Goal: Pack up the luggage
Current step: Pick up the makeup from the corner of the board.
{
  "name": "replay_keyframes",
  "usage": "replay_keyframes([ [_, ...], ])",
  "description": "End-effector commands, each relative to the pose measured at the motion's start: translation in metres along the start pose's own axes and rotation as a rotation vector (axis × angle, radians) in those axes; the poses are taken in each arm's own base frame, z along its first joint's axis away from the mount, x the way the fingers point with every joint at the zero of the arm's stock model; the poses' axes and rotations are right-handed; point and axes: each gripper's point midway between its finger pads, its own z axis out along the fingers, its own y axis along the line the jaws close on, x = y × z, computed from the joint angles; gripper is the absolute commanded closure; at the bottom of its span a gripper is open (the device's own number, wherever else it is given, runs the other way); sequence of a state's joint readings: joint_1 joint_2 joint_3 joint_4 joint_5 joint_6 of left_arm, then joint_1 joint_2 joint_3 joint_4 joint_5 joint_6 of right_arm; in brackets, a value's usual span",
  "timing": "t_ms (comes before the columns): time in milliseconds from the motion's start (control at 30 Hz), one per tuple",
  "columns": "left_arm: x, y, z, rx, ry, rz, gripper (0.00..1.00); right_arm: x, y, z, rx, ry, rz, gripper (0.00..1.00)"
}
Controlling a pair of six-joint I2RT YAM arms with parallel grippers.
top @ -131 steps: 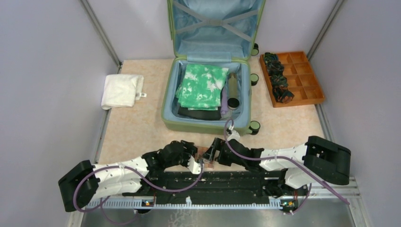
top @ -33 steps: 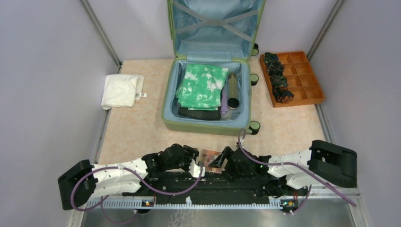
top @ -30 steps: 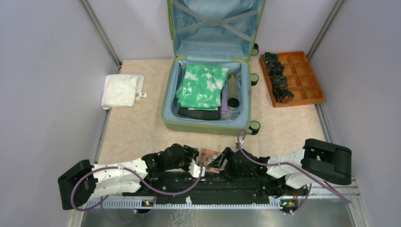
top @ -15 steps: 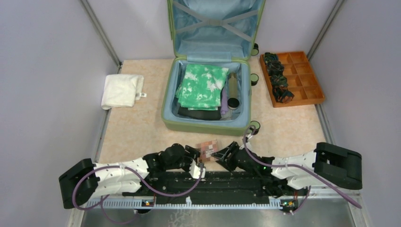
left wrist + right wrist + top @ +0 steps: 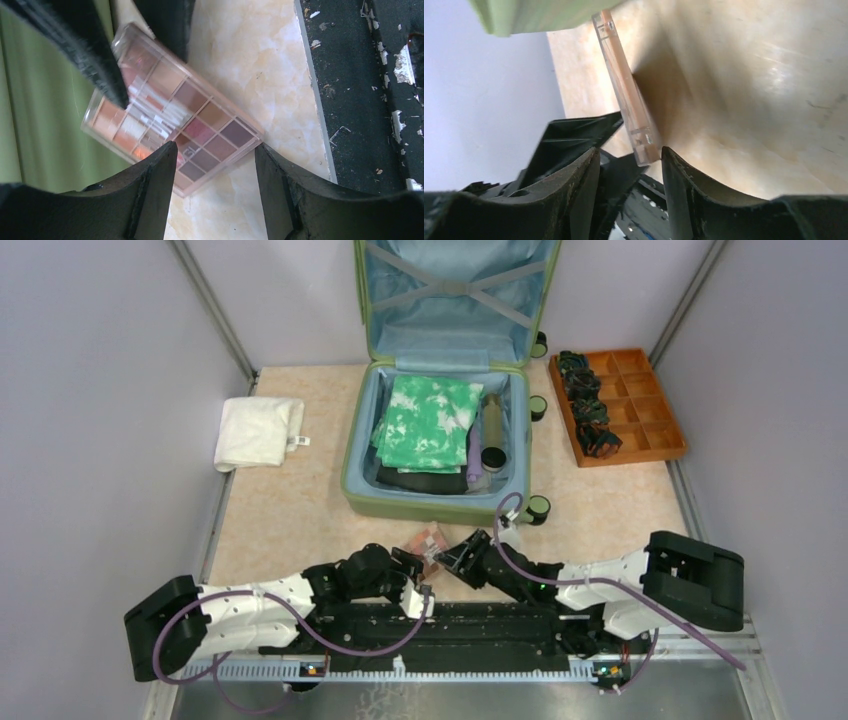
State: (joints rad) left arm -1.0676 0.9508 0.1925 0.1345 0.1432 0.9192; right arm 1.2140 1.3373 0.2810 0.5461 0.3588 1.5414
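The luggage [image 5: 430, 506], a light-green suitcase, lies open at the back middle with its blue-lined lid up. Its green shell also shows in the left wrist view [image 5: 30, 125] and the right wrist view [image 5: 524, 15]. A clear eyeshadow palette [image 5: 427, 540] sits in front of it, tilted up off the table [image 5: 626, 95]. My right gripper [image 5: 458, 550] straddles one end of the palette [image 5: 630, 150], open, with a gap on one side. My left gripper [image 5: 412, 562] is open, and the palette's [image 5: 175, 130] lower corner sits just past its tips [image 5: 215, 147].
The luggage holds a green-white garment [image 5: 430, 420], dark clothing and a cylinder [image 5: 492, 430]. A folded white towel [image 5: 258, 430] lies at the left. An orange compartment tray [image 5: 650, 410] with dark items stands at the right. The black base rail [image 5: 440, 625] runs in front of the grippers.
The right gripper has moved forward with its jaws narrowing round the palette. The palette has shifted from the rail toward the luggage and tilted up. The left arm stays still.
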Motion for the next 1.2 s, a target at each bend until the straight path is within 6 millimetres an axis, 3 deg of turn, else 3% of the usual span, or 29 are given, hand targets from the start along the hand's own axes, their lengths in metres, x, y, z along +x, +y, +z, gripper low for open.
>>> replay_keyframes([
  [0,-0.003,-0.009,0.001,0.048,-0.021,0.013,0.34,-0.013,0.04,0.006,-0.12,-0.067,-0.047,0.51],
  [333,0.0,-0.01,0.001,0.046,-0.008,0.024,0.35,-0.016,0.04,0.028,-0.128,-0.053,-0.06,0.51],
  [533,0.001,-0.003,0.001,0.016,0.004,0.025,0.35,-0.027,0.045,0.041,-0.175,-0.081,-0.01,0.63],
  [700,0.002,0.002,0.001,-0.004,0.016,0.027,0.35,-0.023,0.053,0.055,-0.193,-0.064,-0.014,0.63],
  [767,0.002,0.004,0.001,-0.012,0.016,0.029,0.35,-0.019,0.055,0.062,-0.191,-0.05,-0.021,0.68],
  [867,-0.004,0.012,-0.002,-0.023,0.013,0.018,0.35,-0.017,0.053,0.066,-0.205,-0.046,-0.006,0.88],
  [933,-0.007,0.017,-0.006,-0.017,0.033,-0.019,0.3,-0.018,0.053,0.064,-0.219,-0.053,0.003,0.99],
  [1167,-0.018,0.022,-0.043,0.019,0.085,-0.123,0.07,-0.018,0.053,0.044,-0.238,-0.063,-0.005,1.0],
])
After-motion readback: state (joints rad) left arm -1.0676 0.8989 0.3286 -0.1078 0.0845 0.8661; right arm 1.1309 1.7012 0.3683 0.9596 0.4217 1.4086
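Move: The makeup's tilted-up palette has its near edge between the open right fingertips. Its middle is roughly 3 cm ahead of the right hand point, 4 cm left and 2 cm below. The suitcase's near wall stands some 10 cm ahead and 3 cm left, a little above fingertip height; a suitcase wheel is about 10 cm ahead and 18 cm right. From the left hand, the makeup lies about 3 cm ahead, 3 cm right and slightly below. Work the open right fingers about 6 cm forward and 3 cm left along the makeup towards the suitcase wall, rising briefly before ending slightly lower, and tip them up some 10 degrees. Then shut them to pinch the makeup near its corner. Keep the left fingertips against it almost still, and only at the end open them wider and lift that hand about 2.5 cm clear. ##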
